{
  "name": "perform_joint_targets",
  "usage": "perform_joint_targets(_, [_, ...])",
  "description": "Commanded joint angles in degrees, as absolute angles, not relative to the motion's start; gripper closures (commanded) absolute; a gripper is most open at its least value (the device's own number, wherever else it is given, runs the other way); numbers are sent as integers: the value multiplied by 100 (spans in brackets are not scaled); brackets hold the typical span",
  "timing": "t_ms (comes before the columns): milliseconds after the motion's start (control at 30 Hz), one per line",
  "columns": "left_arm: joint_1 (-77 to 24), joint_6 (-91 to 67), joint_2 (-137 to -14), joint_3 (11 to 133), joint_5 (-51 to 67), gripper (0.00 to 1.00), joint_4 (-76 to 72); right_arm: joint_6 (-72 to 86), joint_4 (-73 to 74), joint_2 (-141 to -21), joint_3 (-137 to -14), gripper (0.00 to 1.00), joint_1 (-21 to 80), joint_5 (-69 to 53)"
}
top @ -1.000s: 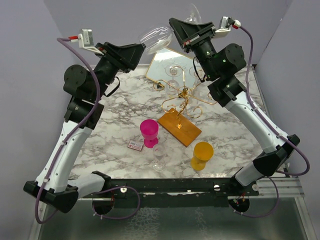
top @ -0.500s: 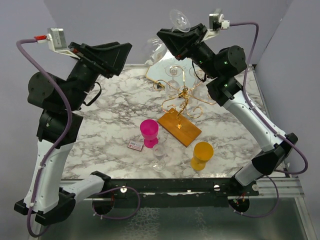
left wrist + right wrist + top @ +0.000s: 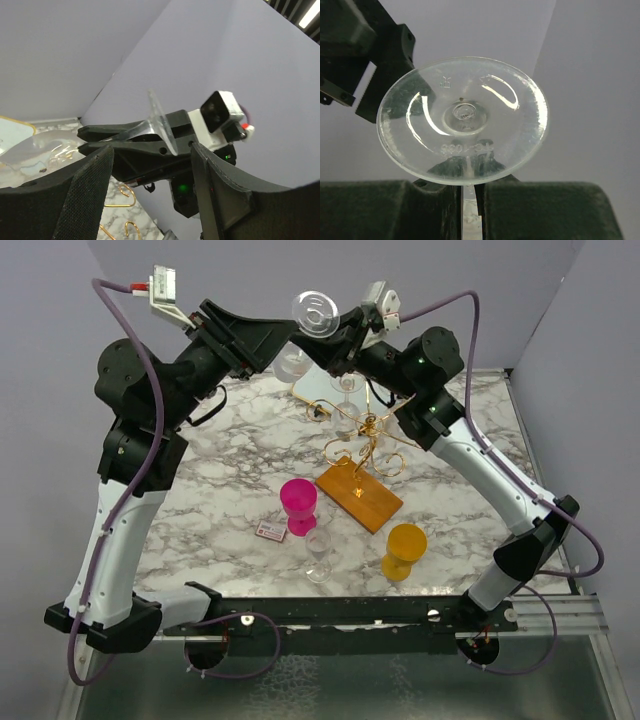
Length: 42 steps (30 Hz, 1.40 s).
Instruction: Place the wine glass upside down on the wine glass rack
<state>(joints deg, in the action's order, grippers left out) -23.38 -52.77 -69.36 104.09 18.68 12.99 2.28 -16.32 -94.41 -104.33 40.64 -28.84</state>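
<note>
A clear wine glass (image 3: 315,312) hangs high over the back of the table with its round foot (image 3: 462,127) up and its bowl (image 3: 292,365) below. My right gripper (image 3: 309,342) is shut on its stem (image 3: 469,200), just under the foot. The left gripper (image 3: 287,336) is open and empty right beside the glass, on its left. In the left wrist view its fingers (image 3: 85,195) frame the right gripper and the glass foot (image 3: 161,122). The gold wire wine glass rack (image 3: 366,436) stands on its wooden base (image 3: 360,496), below and to the right of the glass.
A gold-framed mirror (image 3: 326,370) lies at the back, behind the rack. In front of the rack stand a pink cup (image 3: 299,505), a small clear glass (image 3: 319,555) and an orange cup (image 3: 404,550). A small card (image 3: 271,531) lies beside the pink cup.
The left gripper opened off the glass bowl, drew back to the left, then came close again. The right arm swung the glass leftward and turned its foot upward.
</note>
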Motion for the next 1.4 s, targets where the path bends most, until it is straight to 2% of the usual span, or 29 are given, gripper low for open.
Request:
perform_joint_targets(0, [-2347,-5684,-6924,10377,2066,35,1416,-640,-1629,-9445,-10711,99,4280,-3128])
perform_joint_targets(233, [-2347,-5799,-6770,10128,1940,43,1199,-886,-1860,-9413,-10488,99,4333,-3342])
perform_joint_targets(500, [-2351,-5885,-6707,10040,1813,68,1391,-1200,-1982,-9414,-10340,99,4342,-3613])
perform_joint_targets(700, [-2348,-5983,-6736,10013,1846,80,1532,-1361,-2046,-9464,-10301,99,4350,-3847])
perform_joint_targets(833, [-2352,-6039,-6804,10012,1982,98,1526,-1336,-2035,-9494,-10327,99,4379,-3863])
perform_joint_targets(933, [-2347,-5947,-6776,10015,1882,100,1530,-1184,-2068,-9495,-10308,99,4386,-3791])
perform_joint_targets(1200, [-2347,-5529,-6732,10298,1170,100,1679,-771,-2692,-9148,-9599,66,4386,-3526])
perform_joint_targets(1367, [-2349,-5283,-6710,10403,706,100,1682,-738,-2651,-8880,-9261,57,4386,-3307])
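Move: The wine glass is upside down, its stem already in the right fingers. Its foot lies about 3 cm ahead and 5 cm right of the open left hand, roughly level. The rack's hub is about 5 cm ahead, 15 cm right and 25 cm below the left hand; a hung glass is some 9 cm ahead, 11 cm right and 25 cm below it. From the right hand, the foot is about 4 cm above, 1 cm ahead and 1 cm right. Back and to the left by about 3 cm, sinking as it goes, the right hand brings the glass's foot into the left gripper, rolling some 15 degrees so that the foot tips back. The left hand dips about 2 cm, tilts its fingers down and shuts them on the foot's near rim; then the right fingers open off the stem while both hands sink a little further. ##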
